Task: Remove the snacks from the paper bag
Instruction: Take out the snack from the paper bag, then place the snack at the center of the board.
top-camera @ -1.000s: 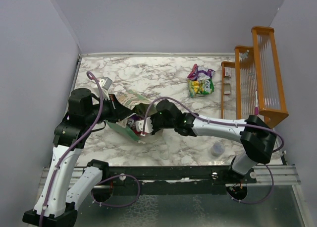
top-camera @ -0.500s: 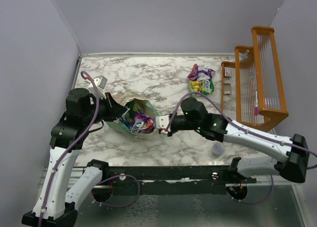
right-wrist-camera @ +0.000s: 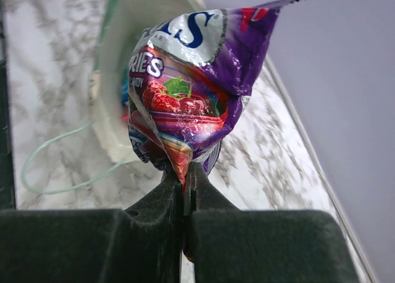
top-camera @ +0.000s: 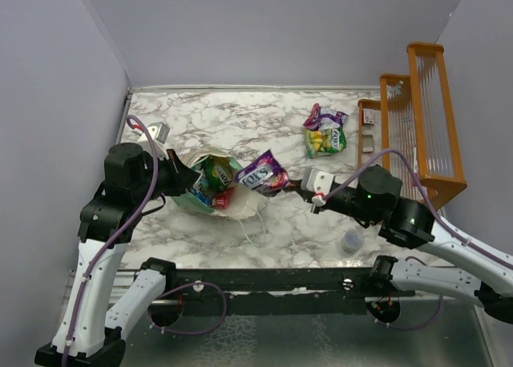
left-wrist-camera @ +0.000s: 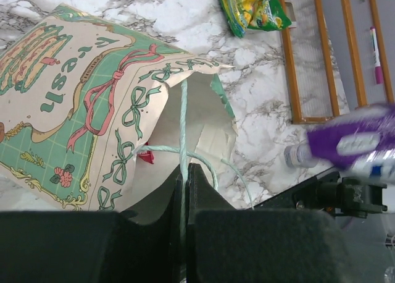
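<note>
The mint-green paper bag (top-camera: 207,192) lies on its side at the left, mouth facing right, with green, red and teal snacks (top-camera: 215,175) showing in its opening. My left gripper (top-camera: 178,177) is shut on the bag's string handle (left-wrist-camera: 183,128); the bag's printed panel (left-wrist-camera: 74,104) fills the left part of the left wrist view. My right gripper (top-camera: 292,183) is shut on a purple snack packet (top-camera: 261,175), held above the table just right of the bag's mouth; it also shows in the right wrist view (right-wrist-camera: 191,79). Two snack packets (top-camera: 325,135), green-yellow and purple, lie at the back right.
An orange wire rack (top-camera: 409,127) stands along the right edge. A small grey round cap (top-camera: 351,240) lies near the front right. A loose loop of string handle (top-camera: 255,229) trails on the marble in front of the bag.
My right gripper has drawn back to the right out of the bag's mouth with the purple packet in it. The bag has opened up and its contents show.
</note>
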You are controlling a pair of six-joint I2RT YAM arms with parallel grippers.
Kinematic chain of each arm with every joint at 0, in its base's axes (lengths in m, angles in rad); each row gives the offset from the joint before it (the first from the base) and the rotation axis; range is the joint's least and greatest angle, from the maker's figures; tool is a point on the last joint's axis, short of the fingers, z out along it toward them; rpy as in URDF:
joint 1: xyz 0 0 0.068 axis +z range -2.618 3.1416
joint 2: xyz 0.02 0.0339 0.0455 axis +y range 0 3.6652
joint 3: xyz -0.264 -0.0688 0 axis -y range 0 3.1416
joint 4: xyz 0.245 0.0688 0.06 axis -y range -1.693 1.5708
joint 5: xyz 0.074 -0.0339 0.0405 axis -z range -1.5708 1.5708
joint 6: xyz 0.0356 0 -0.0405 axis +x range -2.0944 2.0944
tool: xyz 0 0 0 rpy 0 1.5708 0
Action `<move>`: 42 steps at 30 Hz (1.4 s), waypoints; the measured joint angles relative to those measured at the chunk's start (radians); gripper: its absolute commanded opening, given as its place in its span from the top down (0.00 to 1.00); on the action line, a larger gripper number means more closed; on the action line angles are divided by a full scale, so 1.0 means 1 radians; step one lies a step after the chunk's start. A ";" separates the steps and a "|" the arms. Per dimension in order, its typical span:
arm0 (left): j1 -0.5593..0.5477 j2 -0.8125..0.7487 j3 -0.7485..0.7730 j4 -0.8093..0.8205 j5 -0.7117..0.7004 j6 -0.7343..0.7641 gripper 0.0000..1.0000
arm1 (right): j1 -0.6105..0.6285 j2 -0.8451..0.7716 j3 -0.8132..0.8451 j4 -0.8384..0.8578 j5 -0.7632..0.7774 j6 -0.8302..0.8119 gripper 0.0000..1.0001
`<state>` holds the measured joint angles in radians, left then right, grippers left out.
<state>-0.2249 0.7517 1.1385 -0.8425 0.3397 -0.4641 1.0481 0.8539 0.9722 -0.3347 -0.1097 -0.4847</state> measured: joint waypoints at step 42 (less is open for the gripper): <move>-0.024 -0.248 -0.339 0.156 0.257 0.011 1.00 | -0.456 0.476 -0.136 0.214 0.211 0.762 0.52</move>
<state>-0.2493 0.5037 0.7998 -0.6861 0.5964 -0.4534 0.5919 1.3300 0.8360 -0.1207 0.1017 0.2771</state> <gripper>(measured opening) 0.036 0.347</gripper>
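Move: The right hand holds the purple FOX'S bag in the air; the bare spot for it lies about 14 cm ahead, 12 cm to the right and 26 cm below. The yellow-green bag sits some 14 cm beyond that spot, the earlier purple packet another 9 cm out, the clear cup roughly 14 cm nearer than the spot and 7 cm right. From the left hand, clasping the handle cord, the paper bag's middle is about 7 cm ahead, 2 cm right and 17 cm below. Swinging forward and right, first slightly up and then down about 20 cm, the right hand carries the purple bag away from the paper bag to the near side of the yellow-green one, turning some 55 degrees clockwise and tipping its fingers down; there they open and lift off slightly. The left keeps its shut grip on the cord, pulling back and a little right, then lowering about 5 cm as it turns clockwise. ##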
